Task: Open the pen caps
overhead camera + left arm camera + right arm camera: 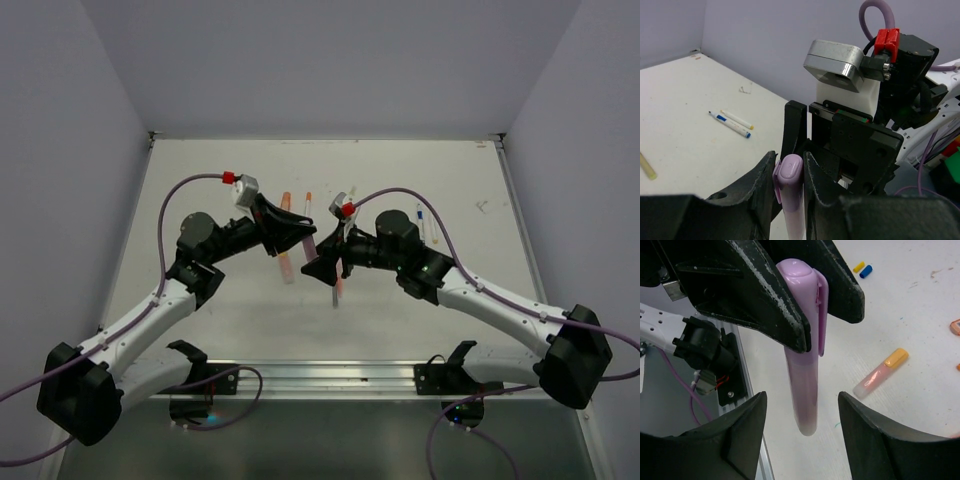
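My left gripper (789, 172) is shut on the lilac cap (789, 175) of a lilac highlighter and holds it off the table. In the right wrist view the cap (807, 295) is clamped between the left fingers (765, 295), and the pen's body (802, 390) hangs down. My right gripper (801, 402) is open, with one finger on each side of the body's lower end, apart from it. In the top view the two grippers, left (300, 238) and right (325, 262), meet over the table's middle.
An orange-capped pink highlighter (880, 372) lies on the table under the grippers. Loose yellow (858, 266) and blue (866, 271) caps lie farther off. A blue-tipped pen (730, 123) and a thin white pen (737, 119) lie at the right; other pens (286, 205) lie behind.
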You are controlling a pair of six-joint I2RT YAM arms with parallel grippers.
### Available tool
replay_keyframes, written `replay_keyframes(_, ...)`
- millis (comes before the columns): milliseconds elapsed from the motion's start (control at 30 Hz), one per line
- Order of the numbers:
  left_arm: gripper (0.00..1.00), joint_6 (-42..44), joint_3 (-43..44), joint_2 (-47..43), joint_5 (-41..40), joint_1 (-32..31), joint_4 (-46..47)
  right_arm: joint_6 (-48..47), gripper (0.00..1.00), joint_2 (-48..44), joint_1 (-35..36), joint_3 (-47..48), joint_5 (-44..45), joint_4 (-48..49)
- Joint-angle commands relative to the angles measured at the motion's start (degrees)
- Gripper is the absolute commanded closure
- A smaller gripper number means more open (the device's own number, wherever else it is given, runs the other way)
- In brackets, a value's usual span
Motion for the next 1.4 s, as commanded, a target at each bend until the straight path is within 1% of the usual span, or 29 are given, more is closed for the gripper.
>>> replay_keyframes(0,1.00,-2.4,-1.5,-1.1,2.0,0.3,6.9,-0.7,0.38,0.3,-0.2,3.0,-3.1,2.2)
replay_keyframes(33,1.00,-3.3,-1.7,-0.9,2.2,0.3,8.4,-0.6,0.42,0.4,-0.3,2.8,-3.2,2.3)
replay_keyframes(133,1.00,-4.2,-2.4,-0.5,2.4,0.3,10.2,-0.7,0.50,0.7,-0.4,2.8,-3.6,3.2)
replay_keyframes(467,1.00,-7.2,-3.2,0.8,3.6,0.3,15.4,-0.3,0.65,1.6,-0.4,2.1,-5.3,5.9)
replay_keyframes(567,1.00,-8.3,-3.6,1.2,3.8,0.3,17.2,-0.8,0.76,1.2,-0.5,1.4,-5.2,5.9)
replay_keyframes(600,1.00,-8.6,-3.8,1.4,3.9,0.3,18.0,-0.9,0.82,0.9,-0.7,1.3,-5.1,5.9)
replay_keyframes(700,1.00,-9.7,-4.2,1.7,4.6,0.5,19.7,-1.4,0.93,0.5,-0.9,0.2,-5.7,5.9)
replay_keyframes(733,1.00,-10.4,-4.2,1.9,4.7,0.7,20.8,-1.5,1.00,0.2,-1.1,-0.5,-5.9,5.9)
replay_keyframes(800,1.00,-10.9,-4.1,2.2,5.1,1.1,21.8,-2.4,1.00,0.0,-1.2,-1.2,-6.0,5.7)
replay_keyframes(967,1.00,-14.9,-2.5,4.3,7.4,1.9,28.0,-4.4,1.00,-0.5,-1.2,-4.5,-7.1,4.9)
replay_keyframes(1200,1.00,-17.6,4.2,7.3,8.5,2.8,32.2,-5.6,1.00,0.3,-1.3,-9.1,-9.8,5.2)
replay_keyframes(1367,1.00,-18.0,8.8,9.4,6.7,3.1,35.4,-5.3,1.00,1.6,-1.2,-11.1,-11.2,6.4)
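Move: The purple highlighter hangs cap-up from the left fingers, its body about 4 cm below and 2 cm back from that hand. From the open right hand, the body is only about 1 cm ahead, 1 cm left and 2 cm above. Down on the table, 24 cm below the right hand, a yellow-capped highlighter lies about 11 cm ahead and 7 cm left; a red pen lies 8 cm ahead and 6 cm right. The right fingers close on the highlighter's body and pinch it as the hand edges about 1 cm left; gripping, it then eases back right and down, by 1 to 1.5 cm, before creeping up slightly. The left hand keeps the cap gripped, drifts roughly 1.5 cm back and a little up, dips, then shifts about 1 cm right and rises again, turning some 13 degrees clockwise. ##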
